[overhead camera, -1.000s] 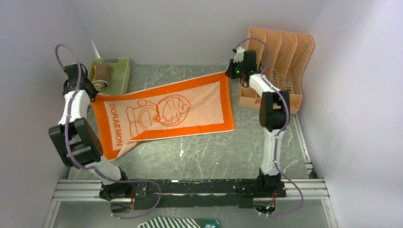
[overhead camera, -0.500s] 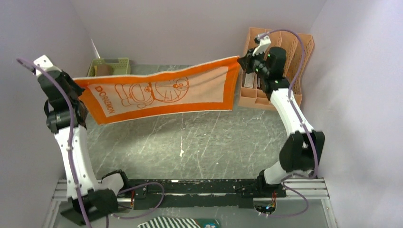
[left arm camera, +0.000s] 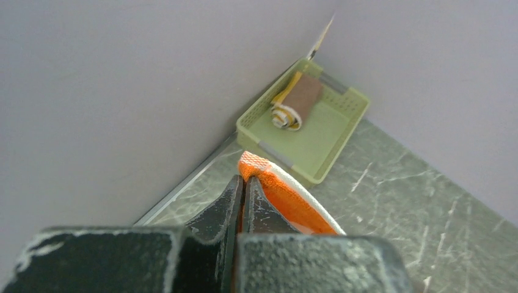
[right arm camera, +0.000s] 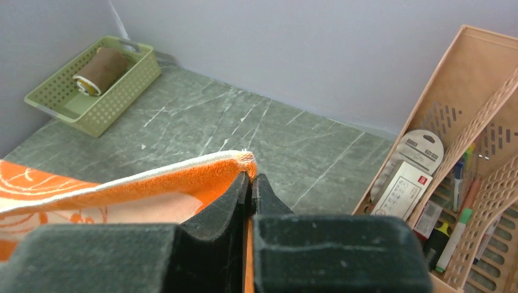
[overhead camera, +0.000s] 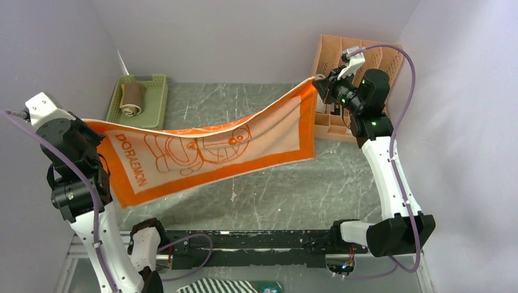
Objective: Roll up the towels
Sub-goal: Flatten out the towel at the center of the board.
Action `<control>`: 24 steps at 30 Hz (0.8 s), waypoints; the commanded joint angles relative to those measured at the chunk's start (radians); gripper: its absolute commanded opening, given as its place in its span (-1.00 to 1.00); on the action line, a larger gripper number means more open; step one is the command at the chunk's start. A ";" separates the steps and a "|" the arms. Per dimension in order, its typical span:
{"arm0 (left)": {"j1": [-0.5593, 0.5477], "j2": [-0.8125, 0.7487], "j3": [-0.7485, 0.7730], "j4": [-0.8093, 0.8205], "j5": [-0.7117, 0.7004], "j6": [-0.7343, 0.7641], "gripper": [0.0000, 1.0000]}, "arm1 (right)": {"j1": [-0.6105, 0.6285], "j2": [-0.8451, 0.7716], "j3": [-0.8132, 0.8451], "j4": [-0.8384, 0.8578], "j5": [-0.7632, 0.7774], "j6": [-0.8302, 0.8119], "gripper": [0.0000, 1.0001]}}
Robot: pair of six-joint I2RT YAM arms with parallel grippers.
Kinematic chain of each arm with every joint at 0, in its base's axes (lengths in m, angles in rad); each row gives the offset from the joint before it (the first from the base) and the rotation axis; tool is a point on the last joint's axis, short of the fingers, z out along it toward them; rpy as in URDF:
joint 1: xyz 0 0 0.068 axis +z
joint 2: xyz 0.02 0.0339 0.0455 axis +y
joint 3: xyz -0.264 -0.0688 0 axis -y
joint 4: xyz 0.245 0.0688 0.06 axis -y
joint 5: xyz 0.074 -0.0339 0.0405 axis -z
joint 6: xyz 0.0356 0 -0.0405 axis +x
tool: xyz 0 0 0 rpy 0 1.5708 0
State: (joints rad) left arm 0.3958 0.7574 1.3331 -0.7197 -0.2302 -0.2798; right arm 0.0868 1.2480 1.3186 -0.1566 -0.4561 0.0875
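Note:
The large orange-bordered towel (overhead camera: 207, 152) with the DORAEMON cartoon hangs in the air, stretched between both arms and sagging in the middle. My left gripper (overhead camera: 85, 125) is shut on its left top corner (left arm camera: 256, 168). My right gripper (overhead camera: 317, 82) is shut on its right top corner (right arm camera: 241, 162). The towel's lower edge hangs near the marble table. A smaller yellow-tan towel (overhead camera: 131, 101) lies rolled in the pale green basket (overhead camera: 156, 97), also seen in the left wrist view as a roll (left arm camera: 296, 104) and in the right wrist view as a roll (right arm camera: 101, 68).
A peach file organiser (overhead camera: 391, 64) with pens and packets stands at the back right, close behind my right gripper. Grey walls close in left, back and right. The green basket (left arm camera: 330, 131) sits in the back left corner.
Both arms have lifted the orange towel off the table and pulled it taut, then drawn it nearer; the towel now sags.

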 commanded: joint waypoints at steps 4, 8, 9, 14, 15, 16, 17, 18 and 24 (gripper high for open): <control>0.002 0.046 -0.142 0.010 -0.088 0.060 -0.86 | -0.007 0.016 -0.028 0.007 0.067 0.048 -1.00; 0.002 0.097 -0.288 0.131 -0.063 0.060 -0.86 | -0.008 0.093 -0.126 0.137 0.052 0.085 -1.00; 0.002 0.114 -0.320 0.166 -0.060 0.060 -0.86 | -0.009 0.121 -0.143 0.177 0.048 0.096 -1.00; 0.002 0.236 -0.379 0.316 0.002 0.059 -0.86 | -0.010 0.317 -0.163 0.311 0.020 0.129 -1.00; 0.002 0.265 -0.380 0.353 0.022 0.064 -0.86 | -0.009 0.370 -0.155 0.338 0.016 0.139 -1.00; 0.002 0.299 -0.376 0.382 0.035 0.067 -0.86 | -0.009 0.414 -0.142 0.360 0.012 0.147 -1.00; 0.002 0.330 -0.367 0.409 0.044 0.070 -0.86 | -0.009 0.454 -0.122 0.376 0.004 0.153 -1.00; 0.002 0.366 -0.356 0.433 0.051 0.071 -0.86 | -0.009 0.500 -0.091 0.378 -0.007 0.155 -1.00; 0.003 0.535 -0.300 0.591 0.092 0.131 -0.86 | -0.009 0.701 0.110 0.341 -0.054 0.136 -1.00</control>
State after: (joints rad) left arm 0.3954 1.2339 0.9737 -0.3290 -0.1825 -0.2081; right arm 0.0853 1.8904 1.2919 0.1211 -0.4683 0.2264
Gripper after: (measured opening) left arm 0.069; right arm 0.013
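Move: I hold the orange towel's two far corners high, with the towel hanging between my hands. The board's middle lies about 22 cm ahead, 40 cm right and 40 cm below my left hand; from my right hand it is some 4 cm ahead, 20 cm left and 38 cm below. The green basket is about 42 cm ahead and 7 cm left of my left hand, 37 cm below; the organizer is some 23 cm ahead and 24 cm right of my right hand, 26 cm below. I swing both pinched corners down and then outward to lay the towel over the board. My left hand sinks about 22 cm, dropping first and then mostly reaching forward, 12 cm in all and slightly left. My right hand starts a beat later, sinking some 24 cm and going 12 cm forward. Both wrists tip the fingers down about 25 degrees; both grips stay shut. ##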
